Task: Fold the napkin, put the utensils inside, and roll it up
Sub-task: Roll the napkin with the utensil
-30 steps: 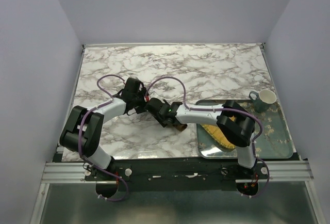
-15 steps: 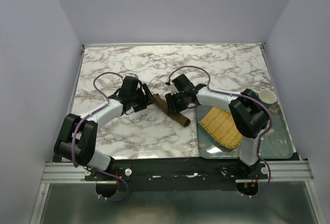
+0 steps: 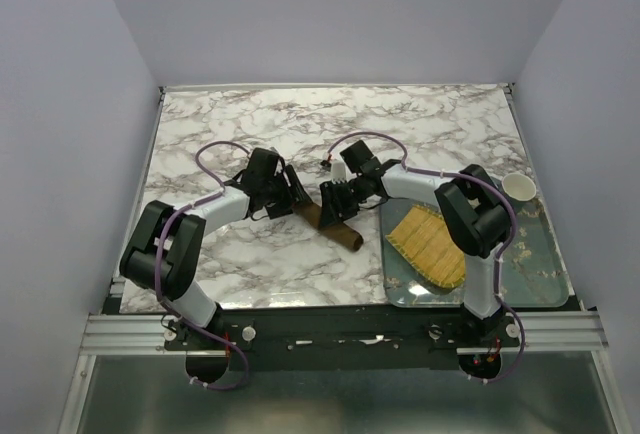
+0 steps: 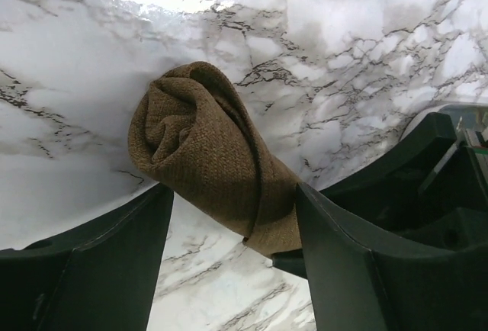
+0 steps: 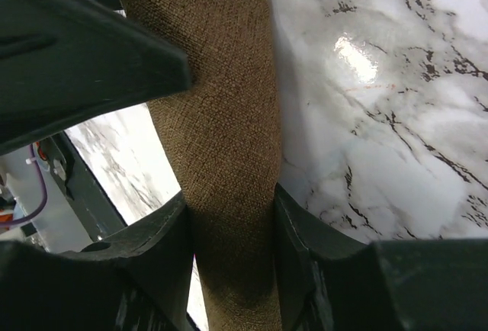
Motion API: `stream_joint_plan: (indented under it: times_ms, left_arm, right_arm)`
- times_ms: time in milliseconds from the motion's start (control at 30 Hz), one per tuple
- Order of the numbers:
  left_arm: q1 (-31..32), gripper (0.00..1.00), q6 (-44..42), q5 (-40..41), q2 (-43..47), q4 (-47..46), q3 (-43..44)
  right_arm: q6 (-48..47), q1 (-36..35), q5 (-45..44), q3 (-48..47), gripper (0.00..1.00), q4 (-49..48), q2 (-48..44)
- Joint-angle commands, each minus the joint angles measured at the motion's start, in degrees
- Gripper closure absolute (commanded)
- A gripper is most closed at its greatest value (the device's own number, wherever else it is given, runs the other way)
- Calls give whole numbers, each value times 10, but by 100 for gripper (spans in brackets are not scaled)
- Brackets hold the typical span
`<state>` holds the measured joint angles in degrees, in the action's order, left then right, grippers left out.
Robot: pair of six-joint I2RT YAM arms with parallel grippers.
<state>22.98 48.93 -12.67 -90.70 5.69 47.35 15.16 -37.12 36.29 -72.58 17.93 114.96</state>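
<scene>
The napkin point(image 3: 346, 237) is a dark brown cloth rolled into a tight tube, lying slantwise on the marble table. My left gripper point(image 3: 293, 197) is at the tube's upper left end. In the left wrist view its jaws point(image 4: 232, 194) stand open astride the napkin point(image 4: 206, 148), the right finger against the cloth. My right gripper point(image 3: 333, 206) is further along the roll. In the right wrist view both fingers point(image 5: 230, 197) press on the napkin point(image 5: 221, 117) from either side, shut on it. No utensils show in any view.
A teal flowered tray point(image 3: 535, 254) lies at the right near edge with a yellow woven bamboo mat point(image 3: 430, 244) on it. A white mug point(image 3: 518, 189) stands at the tray's far corner. The right arm's elbow hangs over the tray.
The right arm has turned its wrist at the roll and its gripper has closed onto the roll. The left gripper has shifted right to the roll's end and its jaws have widened.
</scene>
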Motion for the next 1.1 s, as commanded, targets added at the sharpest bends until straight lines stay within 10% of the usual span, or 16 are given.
stream_joint_plan:
  times_ms: [0, 567, 1067]
  left_arm:
    - [4, 32, 2, 18, -19, -3, 5]
    - [4, 51, 3, 33, 3, -5, -11]
    - [4, 51, 9, 26, 2, -8, -14]
  right_arm:
    - [5, -1, -3, -4, 48, 10, 8]
    - [-28, -121, -377, -39, 11, 97, -74]
    - [-38, -218, -627, -87, 14, 127, 1]
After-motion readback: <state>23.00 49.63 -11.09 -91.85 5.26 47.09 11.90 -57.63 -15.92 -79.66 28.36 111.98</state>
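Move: The rolled napkin's middle lies about 6 cm to the left hand's right, 4 cm back and 2 cm lower; the roll's far-left end is already between that hand's open fingers. From the right hand, which still grips the roll, its middle is about 2 cm left, 1 cm ahead and about level in height. The yellow mat lies roughly 22 cm right of the right hand, 5 cm back and 2 cm lower, and the tray's middle about 33 cm right, 7 cm back and 3 cm lower. The left hand settles down about 1 cm and closes its fingers from well open to about half, pinching the sides of the roll near its far-left end, then holds still there. As it takes hold, the right hand spreads its fingers to let go of the roll, rises just under 2 cm and eases slightly down again, while the wrist swings back some 45 degrees so the fingers turn from pointing left and down to forward and steeply down, still straddling the napkin. ##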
